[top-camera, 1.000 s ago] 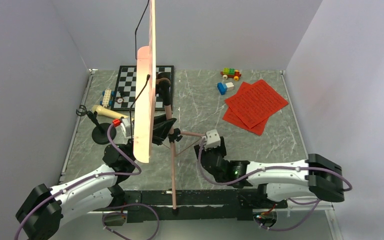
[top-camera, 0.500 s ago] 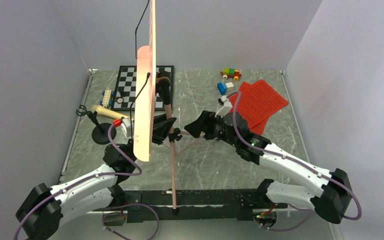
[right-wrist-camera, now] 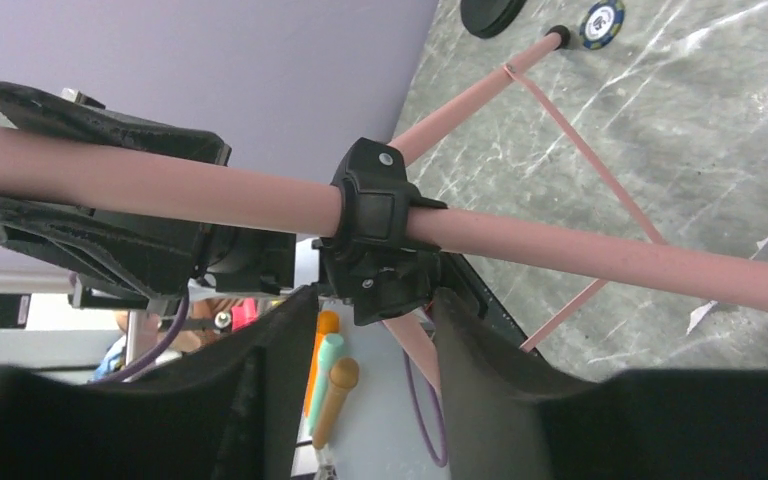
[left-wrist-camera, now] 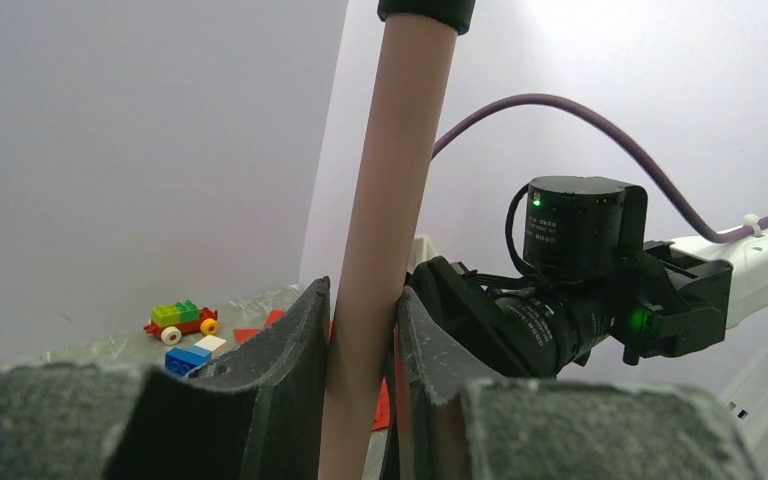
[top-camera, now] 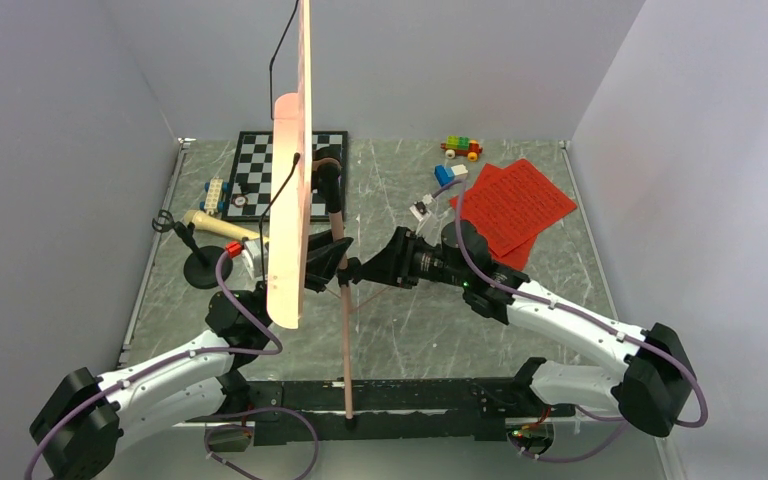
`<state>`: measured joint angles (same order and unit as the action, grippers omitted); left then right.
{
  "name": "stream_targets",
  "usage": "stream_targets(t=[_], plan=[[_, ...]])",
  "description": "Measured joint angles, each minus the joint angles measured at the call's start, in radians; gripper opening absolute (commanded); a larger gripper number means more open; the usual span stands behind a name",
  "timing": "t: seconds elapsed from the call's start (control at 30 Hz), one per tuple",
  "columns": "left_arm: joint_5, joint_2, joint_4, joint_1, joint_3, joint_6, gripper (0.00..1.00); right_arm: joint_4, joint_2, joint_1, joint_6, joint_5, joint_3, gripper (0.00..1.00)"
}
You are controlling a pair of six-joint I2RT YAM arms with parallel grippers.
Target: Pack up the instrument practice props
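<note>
The pink music stand [top-camera: 293, 200] stands upright, its perforated desk edge-on to the top camera. My left gripper [top-camera: 320, 262] is shut on its pink pole [left-wrist-camera: 385, 200], one finger pressed on each side. My right gripper [top-camera: 378, 268] has come in from the right and is open. Its fingertips [right-wrist-camera: 460, 330] flank the underside of the black tripod collar [right-wrist-camera: 375, 240]. The cream microphone [top-camera: 215, 224] lies behind its black round-base stand [top-camera: 202, 272] at the left. The red sheet-music pages [top-camera: 510, 210] lie flat at the back right.
A chessboard [top-camera: 260, 160] lies at the back behind the stand. Toy bricks [top-camera: 460, 148] sit by the red pages, and more bricks [top-camera: 215, 193] lie near the microphone. The tripod legs [top-camera: 346, 340] spread across the middle of the table. Grey walls close in on three sides.
My right arm swung up to the stand's collar, its jaws widening and then narrowing around it. The left gripper and the stand have not moved.
</note>
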<state>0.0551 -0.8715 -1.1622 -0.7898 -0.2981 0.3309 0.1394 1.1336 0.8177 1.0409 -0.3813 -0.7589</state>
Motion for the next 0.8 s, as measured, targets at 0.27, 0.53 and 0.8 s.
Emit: stream_targets(t=[0.27,0.53,0.8], plan=[[0.0,0.008,0.008,-0.002,0.001,-0.001,0.0,0.067,0.048,-0.011,0.049,-0.059,0.021,0.4],[-0.009,0.016,0.018,-0.009,0.002,-0.002,0.0,0.118,0.076,-0.019,0.067,-0.085,0.027,0.22],[-0.034,0.017,0.01,-0.015,0.007,-0.008,0.0,0.146,0.097,-0.034,0.072,-0.122,0.023,0.0]])
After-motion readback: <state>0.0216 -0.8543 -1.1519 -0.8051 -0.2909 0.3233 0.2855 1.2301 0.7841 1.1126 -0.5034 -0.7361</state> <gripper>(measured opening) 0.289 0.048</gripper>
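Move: The black tripod hub of the music stand lies about 3 cm to the right gripper's left, some 2 cm ahead and roughly level with it. The pole piece in the left gripper is about 9 cm above that hub and 2 cm farther out; one tripod leg's middle is some 12 cm below the hub and 4 cm nearer the base. From the left gripper, the hub is about 9 cm below, 3 cm back and 2 cm right. Ease the right gripper about 1 cm left and 1 cm down, in against the music stand's tripod hub, tilting and turning the wrist only some 5 degrees. Close its fingers from just over half open to almost shut, pausing partway, so that the tips pinch the small black part sticking out of the hub. Keep the left gripper clamped still on the pole. ##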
